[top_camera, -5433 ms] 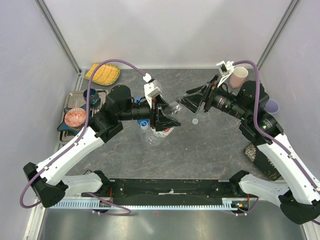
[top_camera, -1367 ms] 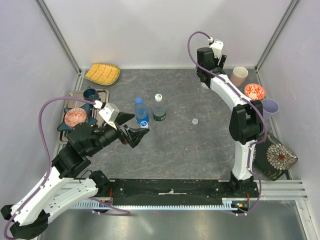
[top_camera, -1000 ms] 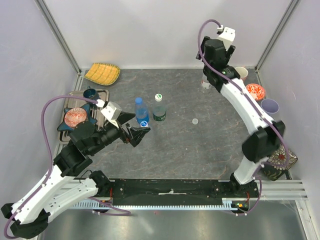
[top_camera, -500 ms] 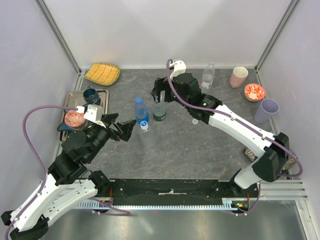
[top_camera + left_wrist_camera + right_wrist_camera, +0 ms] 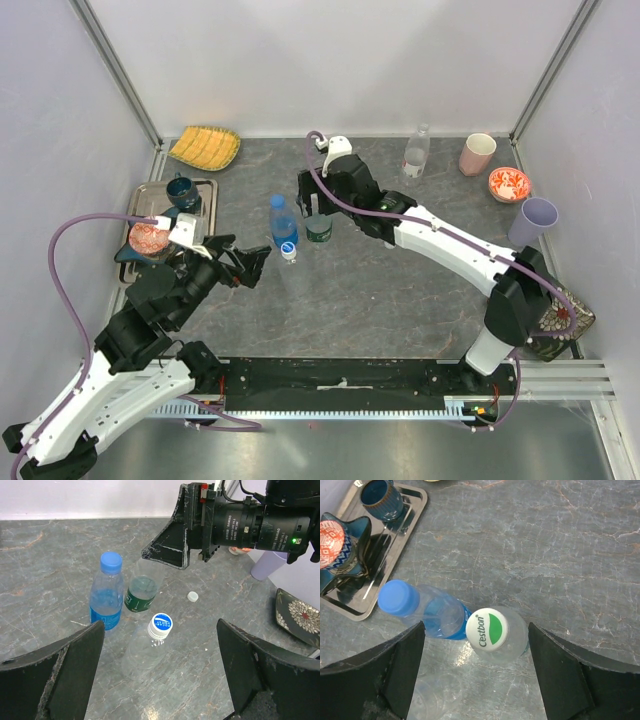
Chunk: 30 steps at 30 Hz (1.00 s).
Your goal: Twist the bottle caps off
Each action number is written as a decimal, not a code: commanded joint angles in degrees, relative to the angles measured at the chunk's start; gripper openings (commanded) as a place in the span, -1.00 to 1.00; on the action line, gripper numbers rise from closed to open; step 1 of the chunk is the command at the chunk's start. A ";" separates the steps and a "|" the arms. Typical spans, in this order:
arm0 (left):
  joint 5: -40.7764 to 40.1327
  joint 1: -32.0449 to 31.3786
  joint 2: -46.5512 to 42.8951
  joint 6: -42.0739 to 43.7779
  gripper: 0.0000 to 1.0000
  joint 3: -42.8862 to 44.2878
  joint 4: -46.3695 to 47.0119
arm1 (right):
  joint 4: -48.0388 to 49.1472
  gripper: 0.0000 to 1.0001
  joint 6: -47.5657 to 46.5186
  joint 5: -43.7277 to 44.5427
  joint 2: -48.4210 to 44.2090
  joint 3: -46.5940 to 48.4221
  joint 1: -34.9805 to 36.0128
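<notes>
Three bottles stand mid-table: a blue-tinted one (image 5: 283, 222) with a blue cap (image 5: 398, 597), a green-labelled one (image 5: 319, 230) with a white-and-green cap (image 5: 487, 629), and a clear one (image 5: 142, 652) with a white-and-blue cap (image 5: 161, 623). A further clear bottle (image 5: 415, 153) stands at the back. A plain white cap (image 5: 192, 596) lies loose on the table. My right gripper (image 5: 476, 627) hangs open above the white-and-green cap, a finger on either side, apart from it. My left gripper (image 5: 160, 626) is open, facing the white-and-blue cap from the near left without touching.
A metal tray (image 5: 205, 186) at left carries a blue cup (image 5: 181, 188) and a red bowl (image 5: 148, 236). A yellow dish (image 5: 205, 147) is at back left. A pink cup (image 5: 478, 154), red bowl (image 5: 509, 184), purple cup (image 5: 531, 220) and patterned plate (image 5: 555, 320) line the right side.
My right arm swung from the back right, leaving the clear bottle standing there, to above the green-labelled bottle. My left gripper drew back a little to the left.
</notes>
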 commanded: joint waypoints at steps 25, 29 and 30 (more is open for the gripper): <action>1.07 0.02 3.24 2.21 0.96 1.28 4.36 | 0.55 -0.26 3.58 16.10 -10.08 -6.24 0.23; 0.19 -0.07 7.01 5.82 0.97 4.53 8.23 | -5.43 -0.31 2.27 17.34 -19.14 -5.12 0.23; 0.10 0.01 7.90 6.87 0.99 5.41 9.98 | -6.84 -0.33 1.83 16.99 -21.67 -4.41 0.15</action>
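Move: The green-labelled bottle stands almost straight under the open right hand, about 2 cm farther out, its middle some 11 cm below. The blue bottle is about 8 cm to the left of it, the clear bottle roughly 10 cm nearer and 6 cm left. A loose cap lies about 16 cm to the hand's right, level with it. From the left hand the green bottle is some 18 cm ahead, 9 cm right and lower. Right hand sinks about 3 cm, pinches the green-labelled bottle below its cap, then swings it right and up. ##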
